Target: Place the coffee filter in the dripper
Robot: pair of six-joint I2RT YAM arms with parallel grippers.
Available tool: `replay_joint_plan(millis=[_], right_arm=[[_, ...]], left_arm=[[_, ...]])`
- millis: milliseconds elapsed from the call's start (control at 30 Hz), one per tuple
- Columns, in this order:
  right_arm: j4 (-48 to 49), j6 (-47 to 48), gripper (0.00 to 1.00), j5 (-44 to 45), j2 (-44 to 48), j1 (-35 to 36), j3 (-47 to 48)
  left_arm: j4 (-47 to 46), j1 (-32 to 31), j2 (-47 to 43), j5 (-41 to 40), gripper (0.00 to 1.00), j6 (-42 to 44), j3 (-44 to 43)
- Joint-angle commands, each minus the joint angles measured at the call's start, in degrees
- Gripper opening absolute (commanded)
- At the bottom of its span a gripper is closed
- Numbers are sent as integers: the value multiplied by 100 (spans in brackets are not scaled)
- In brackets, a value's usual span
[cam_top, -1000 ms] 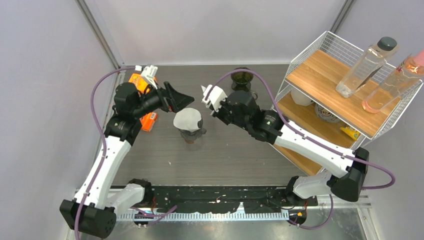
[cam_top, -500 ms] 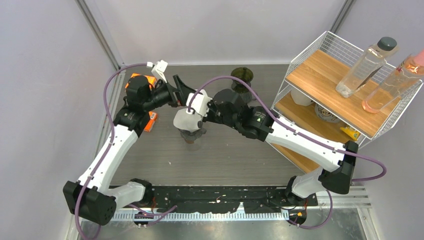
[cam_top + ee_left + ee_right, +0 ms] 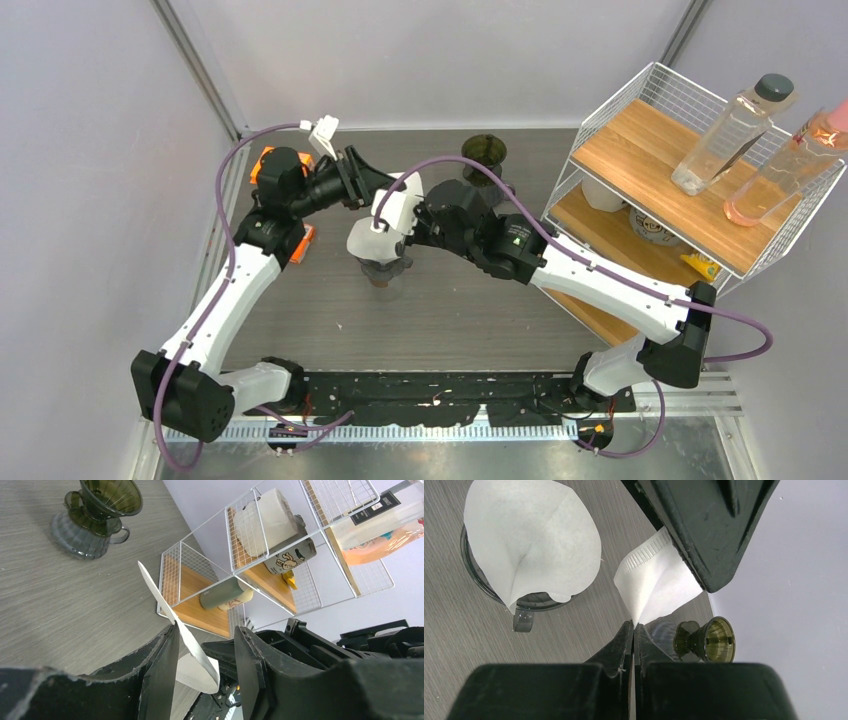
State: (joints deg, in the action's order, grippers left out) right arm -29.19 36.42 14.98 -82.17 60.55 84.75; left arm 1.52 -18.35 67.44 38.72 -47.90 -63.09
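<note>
My right gripper (image 3: 634,625) is shut on the pointed end of a white coffee filter (image 3: 654,582), holding it up above the table. That filter (image 3: 192,647) stands between the two fingers of my left gripper (image 3: 206,630). It leans on one finger, a gap shows on the other side, and the jaws are open. The dark green glass dripper (image 3: 485,155) stands upright and empty at the back of the table (image 3: 102,510), beyond both grippers (image 3: 706,640). A stack of white filters (image 3: 531,540) sits in a clear glass holder (image 3: 382,265) just below the grippers.
A wire shelf with wooden boards (image 3: 690,160) fills the right side. Two bottles (image 3: 735,125) stand on its top, with cans (image 3: 287,555) on the lower level. An orange box (image 3: 297,242) lies by the left arm.
The right gripper has swung left over the filter stack with one filter. The left gripper moved back and right until it straddled that filter, and its jaws have narrowed.
</note>
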Motion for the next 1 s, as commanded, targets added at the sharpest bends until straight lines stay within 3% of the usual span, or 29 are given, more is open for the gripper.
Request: replay_joint_plan(millis=[0,200,467,633,867,967], right_arm=[[103,122,5,199,61,44,223],[96,226,5,147,23,59,339],[66,293,7,122,12,85,319],[252,35,46,239,184,77,43],[974,-1268,93,988,763,51,-925],[1317,-2077,97,1462,1081,-50,-1338]], left_arm=[[-203,-60,-41,192,49,55,-28],[174,-141,-17,27,44,320,-123],[260,-151,-73,-216,13,391,-93],[225,-151,-111,-286,2,483,-57],[320,-138,-419,-468,0,1325,46],[21,-126,-675,-612,0,1711,272]])
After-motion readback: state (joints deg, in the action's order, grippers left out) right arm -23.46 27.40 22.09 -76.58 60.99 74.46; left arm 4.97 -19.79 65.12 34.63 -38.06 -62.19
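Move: The coffee filter is already between the left hand's half-open fingers, its middle some 2 cm forward and 2 cm right of the left hand point. From the right hand, which pinches the filter's tip, that middle is about 4 cm forward and 1 cm left. The dripper already lined with a filter stands roughly 4 cm back, 7 cm left and 20 cm below the left hand; the green dripper is about 17 cm forward, 18 cm right and equally low. Sinking barely 1 cm, the left hand shuts its half-open fingers on the coffee filter while the right keeps its pinch and rises about 1 cm. Only then does the right hand open wide, let go of the tip and back off some 3 cm to its right and 3 cm down from its raised place, turning about 10 degrees clockwise; at the end the left hand rolls slightly. ##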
